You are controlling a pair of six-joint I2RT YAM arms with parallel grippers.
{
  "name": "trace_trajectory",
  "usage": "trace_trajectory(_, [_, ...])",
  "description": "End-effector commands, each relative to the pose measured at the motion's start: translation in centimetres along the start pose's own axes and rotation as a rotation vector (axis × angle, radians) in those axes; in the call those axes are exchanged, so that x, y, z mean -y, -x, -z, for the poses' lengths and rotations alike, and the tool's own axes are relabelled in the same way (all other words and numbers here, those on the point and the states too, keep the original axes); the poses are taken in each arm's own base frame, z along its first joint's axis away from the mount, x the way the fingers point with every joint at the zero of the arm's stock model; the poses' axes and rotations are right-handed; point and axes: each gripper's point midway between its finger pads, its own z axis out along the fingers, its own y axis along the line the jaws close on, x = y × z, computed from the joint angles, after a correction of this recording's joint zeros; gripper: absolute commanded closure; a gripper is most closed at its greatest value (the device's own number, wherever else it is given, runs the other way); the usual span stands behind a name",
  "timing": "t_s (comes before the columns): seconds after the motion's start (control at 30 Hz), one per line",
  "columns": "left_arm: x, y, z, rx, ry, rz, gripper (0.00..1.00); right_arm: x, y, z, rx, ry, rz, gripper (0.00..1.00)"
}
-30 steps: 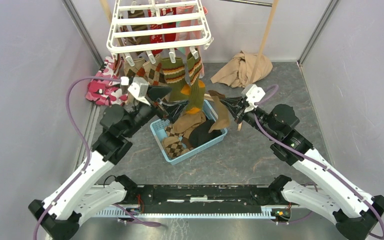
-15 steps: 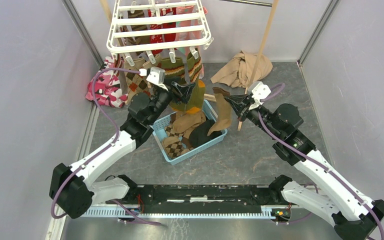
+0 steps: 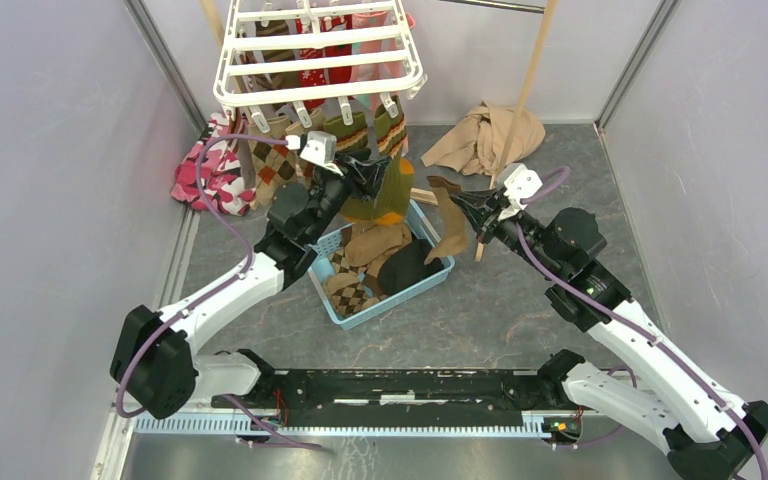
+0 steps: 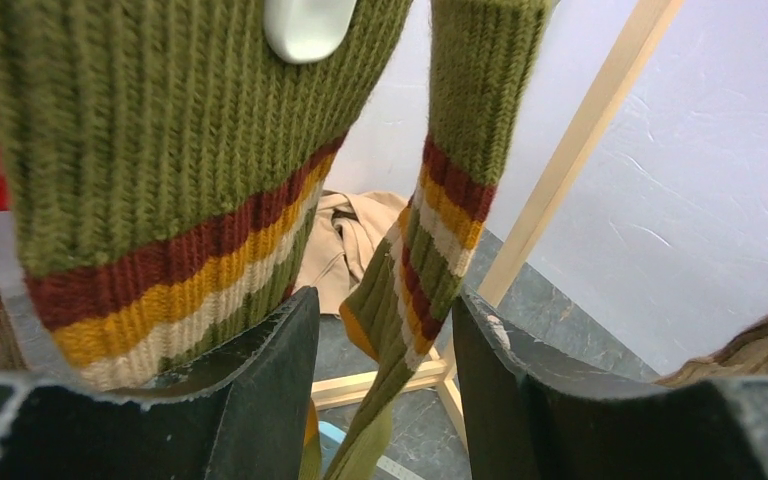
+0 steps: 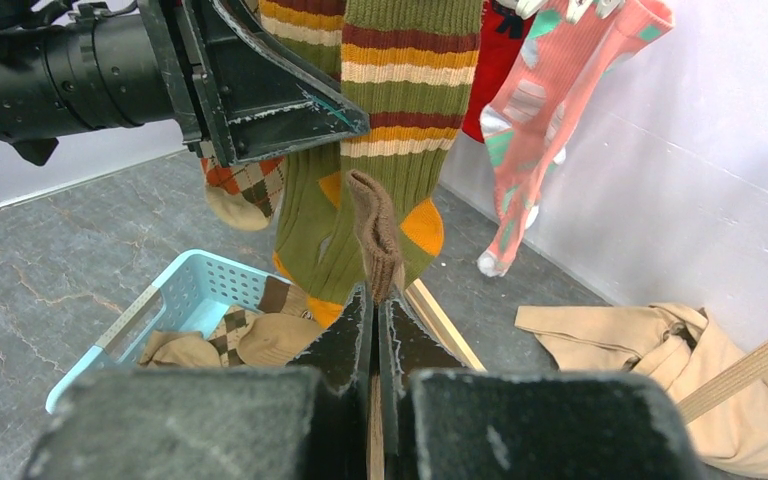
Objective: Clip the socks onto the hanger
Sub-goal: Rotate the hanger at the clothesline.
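The white hanger (image 3: 320, 55) hangs at the back with several socks clipped under it. My left gripper (image 3: 368, 175) is open just below its front clips. In the left wrist view (image 4: 385, 310) a green striped sock (image 4: 430, 230) hangs between the spread fingers. A second green sock (image 4: 160, 150) hangs to the left under a white clip (image 4: 305, 25). My right gripper (image 3: 465, 205) is shut on a brown sock (image 3: 450, 230), which dangles beside the basket. In the right wrist view (image 5: 375, 300) the sock's end (image 5: 375, 230) sticks up above the closed jaws.
A light blue basket (image 3: 430, 275) with several tan and argyle socks sits between the arms. A beige garment (image 3: 485, 135) lies at the foot of a wooden pole (image 3: 530, 70). A pink camouflage cloth (image 3: 200, 180) lies at the left wall. A pink sock (image 5: 540, 110) hangs at the back.
My left gripper has come down and moved forward from over the basket to the hanging green socks. My right gripper has kept hold of the brown sock.
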Motion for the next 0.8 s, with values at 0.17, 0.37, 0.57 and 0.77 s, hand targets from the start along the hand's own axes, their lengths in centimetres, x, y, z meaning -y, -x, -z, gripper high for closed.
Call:
trace_trajectory(0.17, [0.7, 2.9, -1.6, 0.102, -0.026, 0.002, 0.49, 0.1, 1.1, 0.3, 0.042, -0.004, -0.012, 1.00])
trace_trajectory(0.37, [1.5, 3.2, -2.0, 0.097, -0.069, -0.003, 0.80, 0.3, 1.2, 0.4, 0.044, -0.008, -0.008, 1.00])
trace_trajectory(0.57, [2.7, 4.7, -0.9, 0.095, -0.120, -0.032, 0.98, 0.6, 1.1, 0.6, 0.043, -0.022, 0.000, 1.00])
trace_trajectory(0.77, [3.4, 6.1, 1.4, 0.084, -0.137, -0.054, 0.98, 0.6, 0.8, 0.4, 0.037, -0.021, -0.002, 1.00])
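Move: The right sock of the green striped pair hangs between the left hand's open fingers, its striped leg about 1 cm ahead and 1 cm to the right. Its clip on the hanger is some 3 cm ahead, level sideways and 8 cm above the hand; the left striped sock hangs about 7 cm left and 3 cm ahead. From the right hand, still holding a brown sock, that striped leg lies roughly 14 cm left, 5 cm ahead and 4 cm higher. The left hand eases forward-right, closes to pinch the right striped sock, then draws about 2 cm back and up. ##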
